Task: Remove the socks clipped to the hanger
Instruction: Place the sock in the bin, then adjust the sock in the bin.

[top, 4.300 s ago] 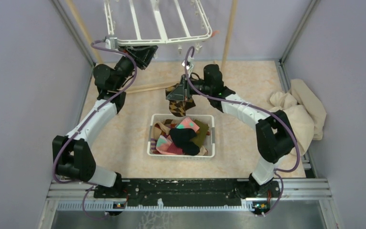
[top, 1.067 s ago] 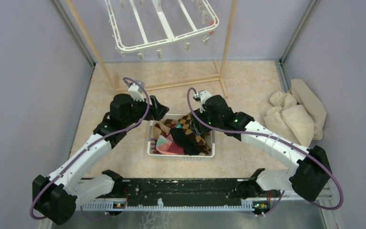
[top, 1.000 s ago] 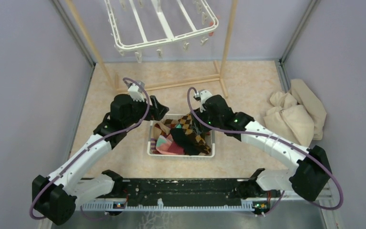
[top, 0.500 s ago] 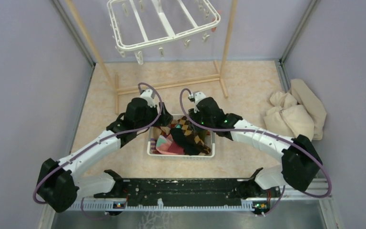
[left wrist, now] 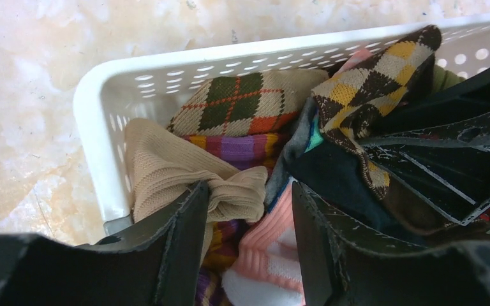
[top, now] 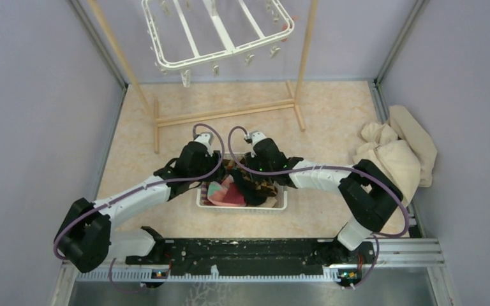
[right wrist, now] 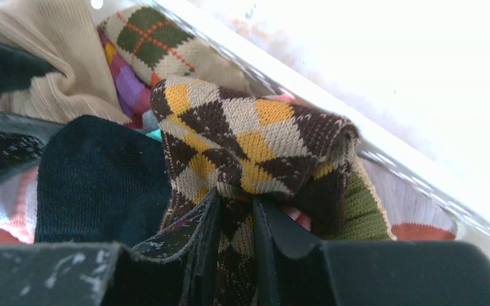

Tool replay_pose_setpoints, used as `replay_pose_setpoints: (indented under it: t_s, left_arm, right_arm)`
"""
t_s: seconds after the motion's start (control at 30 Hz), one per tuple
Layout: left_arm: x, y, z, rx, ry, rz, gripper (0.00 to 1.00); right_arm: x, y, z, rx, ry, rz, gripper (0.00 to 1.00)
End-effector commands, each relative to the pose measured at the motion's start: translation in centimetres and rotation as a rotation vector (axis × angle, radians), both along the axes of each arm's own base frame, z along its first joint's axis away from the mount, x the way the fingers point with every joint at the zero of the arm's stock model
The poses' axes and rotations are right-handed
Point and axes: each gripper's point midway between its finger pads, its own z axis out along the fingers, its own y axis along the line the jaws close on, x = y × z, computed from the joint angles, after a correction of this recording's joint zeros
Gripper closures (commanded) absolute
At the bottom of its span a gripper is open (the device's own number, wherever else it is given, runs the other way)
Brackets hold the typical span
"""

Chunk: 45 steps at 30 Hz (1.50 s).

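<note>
The white hanger [top: 217,32] hangs at the back with no sock showing on its clips. The socks lie heaped in a white slotted basket [top: 242,207]. My left gripper [left wrist: 247,191] is down in the basket's left end, open. A beige sock [left wrist: 166,166] touches its left finger, and a pink sock [left wrist: 268,248] lies between the jaws. My right gripper [right wrist: 236,199] is shut on the brown argyle sock [right wrist: 242,137], beside a black sock [right wrist: 96,172]. From above, the left gripper [top: 220,168] and right gripper [top: 245,171] meet over the basket's back edge.
The wooden pole rack [top: 230,113] carries the hanger and has its base bars on the floor just behind the basket. A big beige cloth heap [top: 395,153] lies at the right wall. Purple walls close in both sides.
Both arms have swung inward and down into the basket. The left jaws have widened over the beige and pink socks. The right jaws have widened slightly on the brown argyle sock.
</note>
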Motion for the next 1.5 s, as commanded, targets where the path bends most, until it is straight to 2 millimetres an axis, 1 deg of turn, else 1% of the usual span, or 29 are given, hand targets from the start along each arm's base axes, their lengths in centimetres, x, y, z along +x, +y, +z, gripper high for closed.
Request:
replay_pose_setpoints:
  t_s: [0.0,0.2,0.3,0.37,0.4,0.43,0.47,0.5,0.53,0.57,0.67,0.73,0.87,0.9,0.93,0.97,1.1,1.17,1.27,1.37,1.47]
  left_arm:
    - [0.5,0.4,-1.3,0.020,0.005,0.051,0.42]
    - [2.0,0.9,-2.8,0.082,0.008,0.108,0.41]
    - [2.9,1.3,-2.5,0.097,-0.015,0.137,0.40]
    - [3.3,1.3,-1.6,0.099,-0.036,0.138,0.38]
    - [3.5,1.3,-1.0,0.096,-0.050,0.134,0.36]
    - [3.6,1.2,-0.3,0.091,-0.065,0.128,0.33]
    - [3.7,1.1,0.6,0.085,-0.085,0.119,0.29]
    - [3.9,1.0,1.5,0.080,-0.103,0.108,0.27]
    - [4.0,1.0,2.4,0.077,-0.121,0.101,0.25]
    - [4.1,0.8,3.2,0.076,-0.134,0.092,0.24]
    - [4.4,0.4,5.8,0.061,-0.160,0.070,0.20]
    - [4.2,0.3,7.3,0.053,-0.168,0.060,0.16]
    - [3.8,0.4,10.0,0.028,-0.199,0.052,0.11]
    - [3.7,0.5,10.5,0.021,-0.207,0.047,0.11]
    - [3.4,0.6,11.2,0.010,-0.216,0.044,0.10]
    - [3.2,0.7,11.4,0.008,-0.217,0.044,0.10]
    - [2.0,0.7,11.5,-0.013,-0.194,0.019,0.08]
    - [1.2,0.4,11.1,-0.033,-0.168,-0.005,0.07]
    - [0.1,0.6,9.5,-0.039,-0.126,-0.015,0.07]
    - [-0.8,1.0,7.7,-0.038,-0.085,-0.007,0.07]
    - [-1.6,1.5,6.5,-0.044,-0.064,0.009,0.07]
  right_arm:
    - [0.3,0.3,-3.5,-0.063,0.041,-0.022,0.75]
    - [2.3,1.3,-4.1,-0.087,0.033,-0.032,0.75]
    - [3.6,1.6,-3.9,-0.076,0.026,-0.034,0.76]
    - [4.2,1.7,-2.9,-0.068,0.012,-0.028,0.76]
    - [4.3,1.7,-2.1,-0.060,-0.005,-0.020,0.74]
    - [4.3,1.7,-1.2,-0.049,-0.024,-0.011,0.70]
    - [4.4,1.7,-0.1,-0.038,-0.050,-0.004,0.61]
    - [4.3,1.4,0.7,-0.042,-0.067,0.001,0.49]
    - [4.3,1.0,1.6,-0.050,-0.083,0.001,0.41]
    - [4.4,0.8,2.5,-0.055,-0.102,0.002,0.39]
    - [4.4,0.5,5.5,-0.048,-0.144,0.020,0.38]
    - [4.1,0.4,7.8,-0.023,-0.172,0.033,0.38]
    - [3.0,0.1,11.5,0.021,-0.217,0.069,0.37]
    - [2.7,0.0,12.1,0.023,-0.224,0.077,0.37]
    - [1.8,0.2,12.3,0.030,-0.218,0.108,0.37]
    - [1.1,0.4,12.7,0.041,-0.221,0.129,0.37]
    - [-2.1,1.3,13.0,0.059,-0.222,0.226,0.37]
    - [-3.7,1.7,12.9,0.066,-0.220,0.260,0.37]
    - [-5.5,2.2,12.1,0.093,-0.191,0.287,0.37]
    - [-6.4,2.7,11.0,0.123,-0.164,0.282,0.38]
    - [-6.5,2.9,8.8,0.107,-0.128,0.256,0.38]
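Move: My right hand already grips the checkered sock inside the bin; the sock's bunched end lies about 3 cm ahead, the bin's middle some 4 cm left, 3 cm back and 5 cm below. The black sock is roughly 4 cm left and 4 cm back. Just under my half-open left hand, about 2 cm left and 3 cm down, lies the tan sock, with the pink sock some 2 cm right and 5 cm back of that hand. My right hand pushes the held checkered sock forward and left, about 5 cm, towards the bin's far wall, then opens, lets go and rises clear some 12 cm, drawing back over the black sock and turning slightly counter-clockwise. My left hand dips about 3 cm at the tan sock while edging forward, then lifts some 14 cm above it, opens wide and draws back. ##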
